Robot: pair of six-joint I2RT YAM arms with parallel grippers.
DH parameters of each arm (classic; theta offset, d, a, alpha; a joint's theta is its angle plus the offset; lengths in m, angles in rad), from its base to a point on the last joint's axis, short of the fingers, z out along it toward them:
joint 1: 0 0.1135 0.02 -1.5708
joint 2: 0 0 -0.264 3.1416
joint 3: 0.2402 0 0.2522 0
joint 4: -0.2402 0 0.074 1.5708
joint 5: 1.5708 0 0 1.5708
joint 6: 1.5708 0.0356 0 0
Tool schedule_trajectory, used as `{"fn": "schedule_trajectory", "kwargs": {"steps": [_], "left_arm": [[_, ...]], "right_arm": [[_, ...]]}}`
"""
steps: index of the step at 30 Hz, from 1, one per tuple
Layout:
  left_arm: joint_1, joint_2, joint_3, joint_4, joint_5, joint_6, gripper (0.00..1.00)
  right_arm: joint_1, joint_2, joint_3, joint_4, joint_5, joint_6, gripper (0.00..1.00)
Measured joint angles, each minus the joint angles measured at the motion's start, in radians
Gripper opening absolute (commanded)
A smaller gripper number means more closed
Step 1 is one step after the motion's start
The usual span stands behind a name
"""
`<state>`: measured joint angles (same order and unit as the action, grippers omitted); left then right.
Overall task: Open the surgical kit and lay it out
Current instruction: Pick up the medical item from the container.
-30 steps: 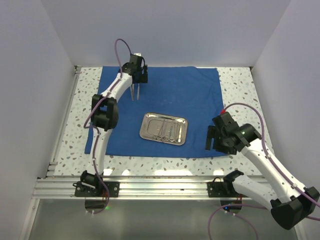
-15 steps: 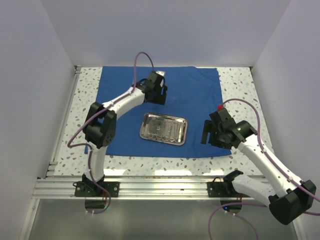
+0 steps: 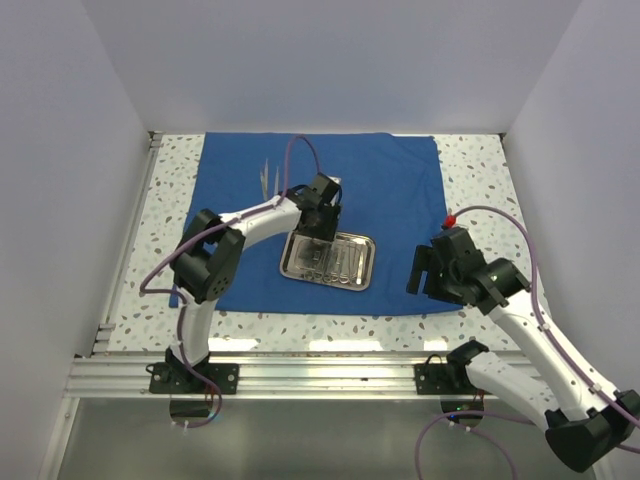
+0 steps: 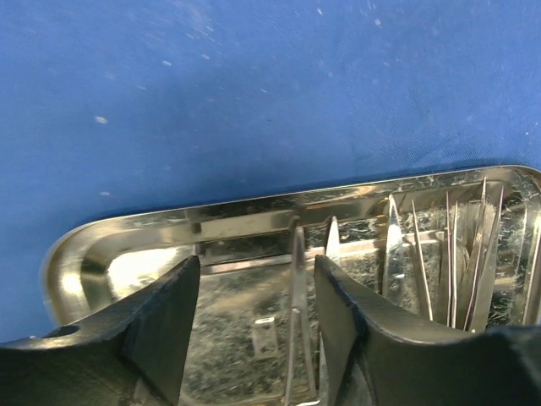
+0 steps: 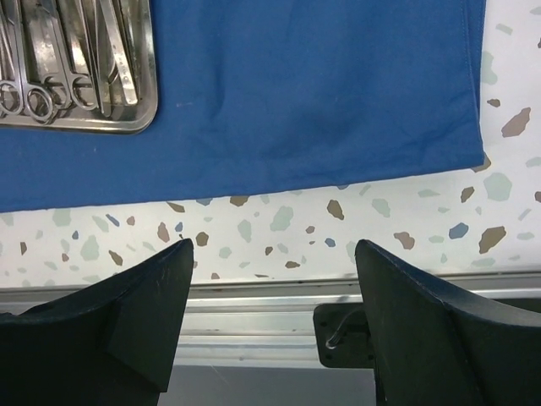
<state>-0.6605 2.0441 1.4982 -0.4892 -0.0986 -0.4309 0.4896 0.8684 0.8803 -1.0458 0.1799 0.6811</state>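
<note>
The royal-blue cloth (image 3: 390, 190) lies spread flat on the table. On it sits the steel tray (image 3: 369, 268) holding several slim silver instruments (image 3: 335, 262). A pair of tweezers (image 3: 265, 178) lies on the cloth at the back left. My left gripper (image 3: 316, 232) is down over the tray's far left end. In the left wrist view it (image 4: 256, 264) is open, its fingers (image 4: 161, 321) straddling one slim instrument (image 4: 297, 288) without touching it. My right gripper (image 3: 420, 275) hovers open and empty over the cloth's front right edge.
Speckled tabletop (image 5: 279, 224) shows in front of the cloth (image 5: 296, 85), then the aluminium rail (image 5: 254, 313) at the near edge. The tray (image 5: 150, 68) with scissor-like instruments (image 5: 59, 51) sits at the top left of the right wrist view. White walls enclose the table.
My left arm swung from the cloth's back left, where the tweezers lie, to the tray and lowered over it, its jaws narrowing. The right arm shifted slightly.
</note>
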Motion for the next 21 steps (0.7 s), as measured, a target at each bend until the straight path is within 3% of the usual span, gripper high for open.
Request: {"fn": "schedule_trajectory", "kwargs": {"steps": [5,12,21], "left_arm": [[-0.028,0.038,0.019,0.003,-0.004,-0.008,0.57],[-0.073,0.095,0.097,-0.023,-0.064,-0.038,0.37],[-0.080,0.124,0.138,-0.064,-0.152,-0.079,0.31]], "right_arm": [[0.000,-0.029,-0.002,-0.013,0.000,0.000,0.81],[0.000,-0.064,-0.005,-0.053,0.001,0.000,0.81],[0.000,-0.086,-0.005,-0.095,0.002,0.000,0.81]]}}
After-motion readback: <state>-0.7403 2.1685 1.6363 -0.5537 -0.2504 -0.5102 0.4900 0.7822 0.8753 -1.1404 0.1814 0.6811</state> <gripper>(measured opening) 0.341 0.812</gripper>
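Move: From the left gripper, the medical item to take, the leftmost slim instrument still in the tray, has its middle about 2 cm right, 5 cm back and 2 cm below; its tip end reaches nearly level with the fingers. The pointed instrument beside it lies some 6 cm right and 5 cm back, the tweezers about 10 cm right and 5 cm back, equally low. From the right gripper, the item is roughly 15 cm ahead, 25 cm left and 12 cm below. Bring the left gripper about 3 cm to the right over the tray while sinking some 1.5 cm, then ease slightly forward and back left, so the fingers straddle the tip end of the slim instrument; narrow them from a bit over half open to about a third, rolling the left side up some 5 degrees. Let the right arm draw back a little, fingers still open. ##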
